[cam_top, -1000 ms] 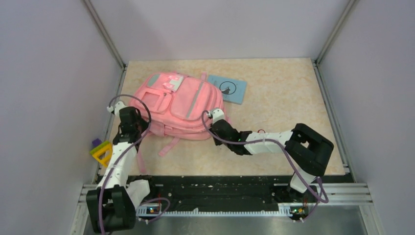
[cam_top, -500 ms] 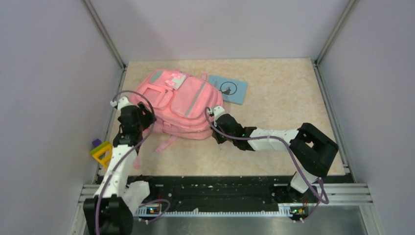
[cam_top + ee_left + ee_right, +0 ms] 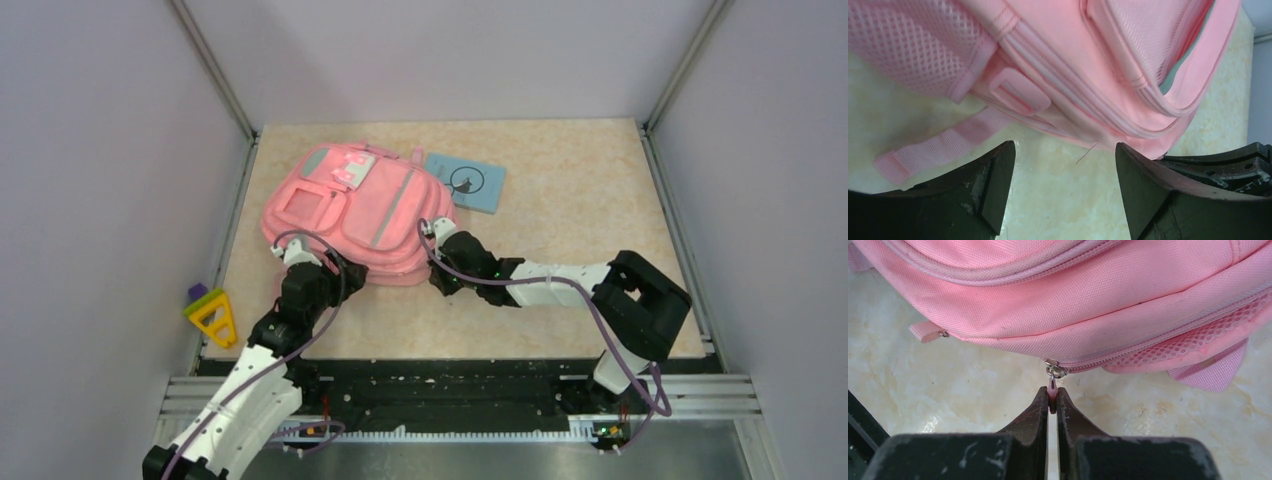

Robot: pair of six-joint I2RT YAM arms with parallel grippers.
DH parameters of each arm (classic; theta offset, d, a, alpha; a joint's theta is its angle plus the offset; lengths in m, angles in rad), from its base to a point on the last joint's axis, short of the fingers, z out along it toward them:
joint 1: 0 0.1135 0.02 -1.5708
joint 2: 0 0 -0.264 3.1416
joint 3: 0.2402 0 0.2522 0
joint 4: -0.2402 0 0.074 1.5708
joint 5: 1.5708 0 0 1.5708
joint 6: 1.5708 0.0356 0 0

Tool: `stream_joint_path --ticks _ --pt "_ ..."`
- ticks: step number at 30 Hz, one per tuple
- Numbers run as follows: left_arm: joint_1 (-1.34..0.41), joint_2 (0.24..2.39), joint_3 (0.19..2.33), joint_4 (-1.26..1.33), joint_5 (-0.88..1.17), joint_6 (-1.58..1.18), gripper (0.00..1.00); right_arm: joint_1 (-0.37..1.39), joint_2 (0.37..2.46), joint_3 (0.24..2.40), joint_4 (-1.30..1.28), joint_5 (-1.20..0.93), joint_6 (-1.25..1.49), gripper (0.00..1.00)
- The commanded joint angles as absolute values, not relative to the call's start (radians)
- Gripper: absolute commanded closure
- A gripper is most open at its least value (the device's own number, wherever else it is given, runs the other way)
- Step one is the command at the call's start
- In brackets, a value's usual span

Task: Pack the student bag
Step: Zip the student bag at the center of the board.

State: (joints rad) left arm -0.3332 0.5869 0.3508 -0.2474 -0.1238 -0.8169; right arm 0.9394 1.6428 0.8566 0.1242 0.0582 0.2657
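The student bag [image 3: 350, 205], pink with grey-green stripes, lies flat on the table at the back left. My right gripper [image 3: 440, 268] is at the bag's near right edge. In the right wrist view it [image 3: 1052, 396] is shut on the small pink zipper pull [image 3: 1052, 386] that hangs from a metal slider [image 3: 1054, 371]. My left gripper [image 3: 312, 262] is at the bag's near left edge. In the left wrist view it [image 3: 1064, 150] stands open just short of the bag [image 3: 1108, 60], with bare tabletop between its fingers. A pink strap [image 3: 943, 147] lies by the left finger.
A light blue book [image 3: 465, 182] lies on the table just right of the bag's top. A yellow and purple toy [image 3: 210, 312] sits beyond the table's left edge. Metal posts and grey walls close in the table on three sides.
My left gripper has opened, left the bag's left side and moved to its near edge. The bag has shifted and lies flatter. My right gripper stays shut on the zipper pull.
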Motion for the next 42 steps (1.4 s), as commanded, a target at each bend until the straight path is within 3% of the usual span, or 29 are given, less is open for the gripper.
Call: stream_joint_path --ticks 1,19,22,25,30,37,42 --pt "-0.356 0.579 0.302 -0.145 -0.116 -0.936 0.22 0.938 1.636 0.908 0.155 0.013 0.281 1.0" --pt "-0.396 0.766 0.248 0.14 -0.126 -1.028 0.24 0.939 1.658 0.902 0.172 0.005 0.29 1.0" --pt "-0.397 0.802 0.247 0.175 -0.123 -1.03 0.35 0.937 1.658 0.9 0.171 0.005 0.291 1.0" --pt "-0.397 0.811 0.252 0.169 -0.131 -1.023 0.64 0.938 1.653 0.898 0.161 0.02 0.291 1.0" --pt "-0.396 0.744 0.285 0.05 -0.237 -0.988 1.0 0.935 1.652 0.925 0.085 0.196 0.299 1.0" --pt "-0.352 0.602 0.397 -0.199 -0.359 -0.814 1.0 0.843 1.629 0.937 0.046 0.225 0.308 1.0" --pt "-0.207 0.567 0.448 -0.282 -0.253 -0.726 1.0 0.742 1.692 1.006 0.044 0.158 0.263 1.0"
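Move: The left hand's target, the student bag's near seam below the zip piping, lies about 2 cm ahead of its open fingers, 4 cm right and 2 cm below; the strap buckle is some 5 cm ahead, 2 cm left and 6 cm down, and the held zip pull about 16 cm right, level fore and aft, 5 cm lower. From the right hand, the bag's right end is roughly 13 cm ahead, 3 cm right, at its height; the blue notebook is 21 cm ahead, 6 cm right, 7 cm below. The left hand sinks a little and slides about 4 cm right and 2 cm forward to the bag's near edge, rolling its left side down some 10 degrees, shuts its fingers on the seam fabric, then draws it about 5 cm left and 3 cm up while rolling back. The right hand, still pinching the zip pull, holds nearly still until that grip closes, then pulls it about 5 cm forward and 3 cm right along the zip towards the bag's right end, turning some 10 degrees clockwise. ##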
